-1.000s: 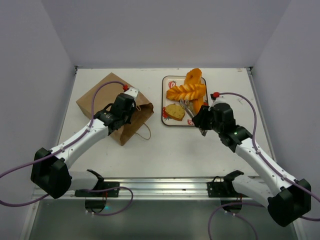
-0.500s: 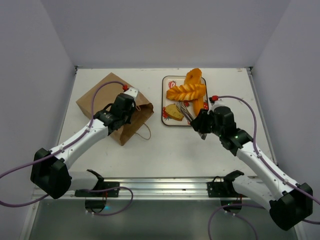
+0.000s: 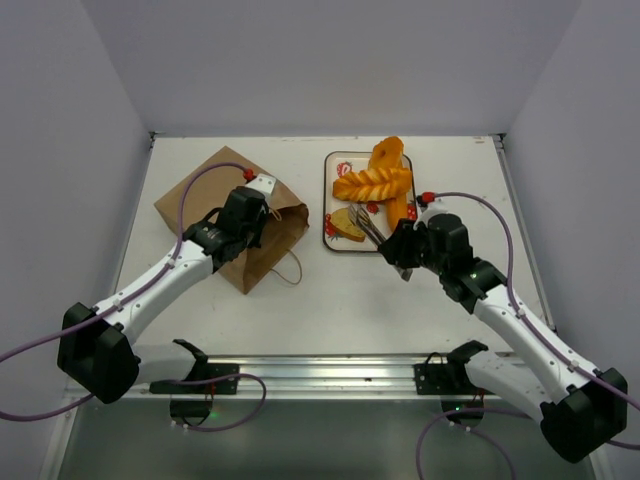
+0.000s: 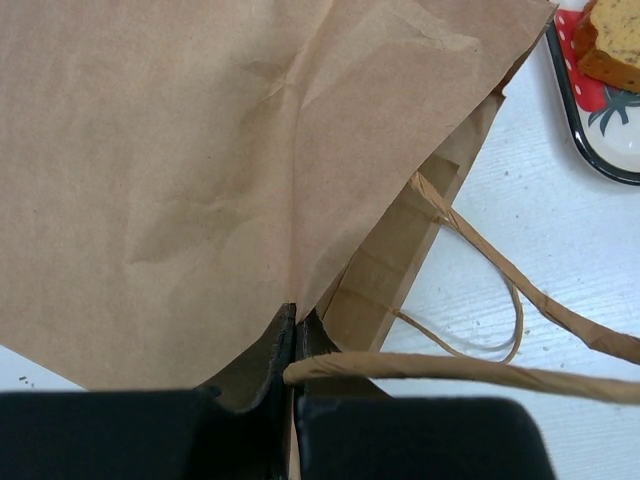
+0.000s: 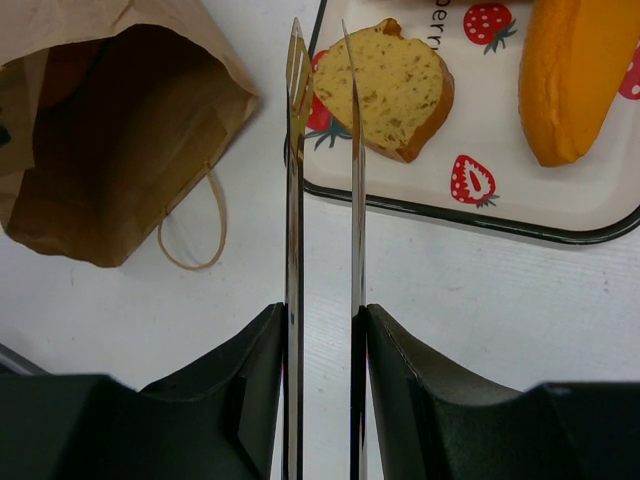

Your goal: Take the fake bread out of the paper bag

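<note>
The brown paper bag (image 3: pixel 190 197) lies on its side at the left, mouth toward the tray. My left gripper (image 3: pixel 258 208) is shut on the upper edge of the paper bag (image 4: pixel 200 150) at its mouth (image 4: pixel 295 318), and a twisted handle (image 4: pixel 480 372) runs across its fingers. Fake bread lies on the tray: a braided loaf (image 3: pixel 372 184), two smooth orange loaves (image 3: pixel 386 153), and a paler slice (image 3: pixel 349 224). My right gripper (image 3: pixel 399 250) is shut on metal tongs (image 3: pixel 368 225). The tongs' tips (image 5: pixel 294 60) hover beside the slice (image 5: pixel 390 85), a little apart and holding nothing.
The strawberry-print tray (image 3: pixel 331 170) sits at centre right, its black rim (image 5: pixel 480 222) just ahead of my right fingers (image 5: pixel 250 380). The bag's open mouth (image 5: pixel 120 140) is dark inside. Its lower handle loop (image 3: pixel 290 265) lies on the white table.
The right arm has drawn back slightly and swung the tongs left, from the loaves to the slice. The left arm still pinches the bag and has barely moved.
</note>
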Motion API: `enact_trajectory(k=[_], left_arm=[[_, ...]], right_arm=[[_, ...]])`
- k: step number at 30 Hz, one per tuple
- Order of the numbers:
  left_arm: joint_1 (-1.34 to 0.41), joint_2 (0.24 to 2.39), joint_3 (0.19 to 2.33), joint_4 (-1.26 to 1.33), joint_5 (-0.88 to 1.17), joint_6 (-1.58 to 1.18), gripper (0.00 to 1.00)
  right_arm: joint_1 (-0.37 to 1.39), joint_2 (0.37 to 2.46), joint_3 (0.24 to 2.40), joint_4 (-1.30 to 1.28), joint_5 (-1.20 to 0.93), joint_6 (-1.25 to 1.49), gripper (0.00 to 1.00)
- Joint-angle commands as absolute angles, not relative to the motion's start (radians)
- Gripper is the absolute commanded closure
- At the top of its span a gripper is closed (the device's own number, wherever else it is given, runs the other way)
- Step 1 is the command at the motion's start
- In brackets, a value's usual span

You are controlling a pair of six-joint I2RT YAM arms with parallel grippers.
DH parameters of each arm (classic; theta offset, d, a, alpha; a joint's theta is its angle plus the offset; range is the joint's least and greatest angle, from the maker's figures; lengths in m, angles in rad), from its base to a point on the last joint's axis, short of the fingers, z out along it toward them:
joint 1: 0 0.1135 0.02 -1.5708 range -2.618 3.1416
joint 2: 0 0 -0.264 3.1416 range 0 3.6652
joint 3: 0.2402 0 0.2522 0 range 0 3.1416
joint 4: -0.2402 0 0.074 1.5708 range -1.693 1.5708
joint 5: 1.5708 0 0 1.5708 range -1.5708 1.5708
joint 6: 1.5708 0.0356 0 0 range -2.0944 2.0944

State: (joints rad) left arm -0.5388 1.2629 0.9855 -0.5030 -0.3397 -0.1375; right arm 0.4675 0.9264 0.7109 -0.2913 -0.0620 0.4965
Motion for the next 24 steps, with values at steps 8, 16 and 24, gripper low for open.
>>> enact_trajectory(k=[8, 16, 24], left_arm=[[-0.534, 1.252, 1.000, -0.500, -0.318, -0.129, 1.00], [-0.534, 1.253, 1.003, -0.500, -0.313, -0.127, 1.00], [-0.534, 1.258, 1.003, -0.500, -0.313, -0.126, 1.00]], right_arm=[[0.554, 0.910, 0.735, -0.253, -0.060, 0.509, 0.60], [0.692, 0.934, 0.718, -0.189, -0.034, 0.548, 0.60], [0.767, 0.972, 0.707, -0.144, -0.021, 0.583, 0.61]])
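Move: The mouth of the paper bag, where the right hand's empty tongs are headed, is roughly 25 cm to that hand's left, 2 cm ahead and 6 cm lower. The bread slice on the tray lies about 10 cm left and 8 cm ahead of the right hand, and the braided bread some 4 cm left and 16 cm ahead, both about 11 cm below. From the left hand, the bag mouth is about 5 cm to the right, 1 cm back and 6 cm below. The right arm, still gripping the empty tongs at an unchanged opening, swings them off the bread slice and tray towards the bag's mouth, going about 7 cm left and 4 cm back at nearly level height while the wrist turns some 15 degrees counter-clockwise, slowly at first and then faster. The left hand stays put, its shut fingers still pinching the bag's upper rim and holding the mouth open towards the tongs. ##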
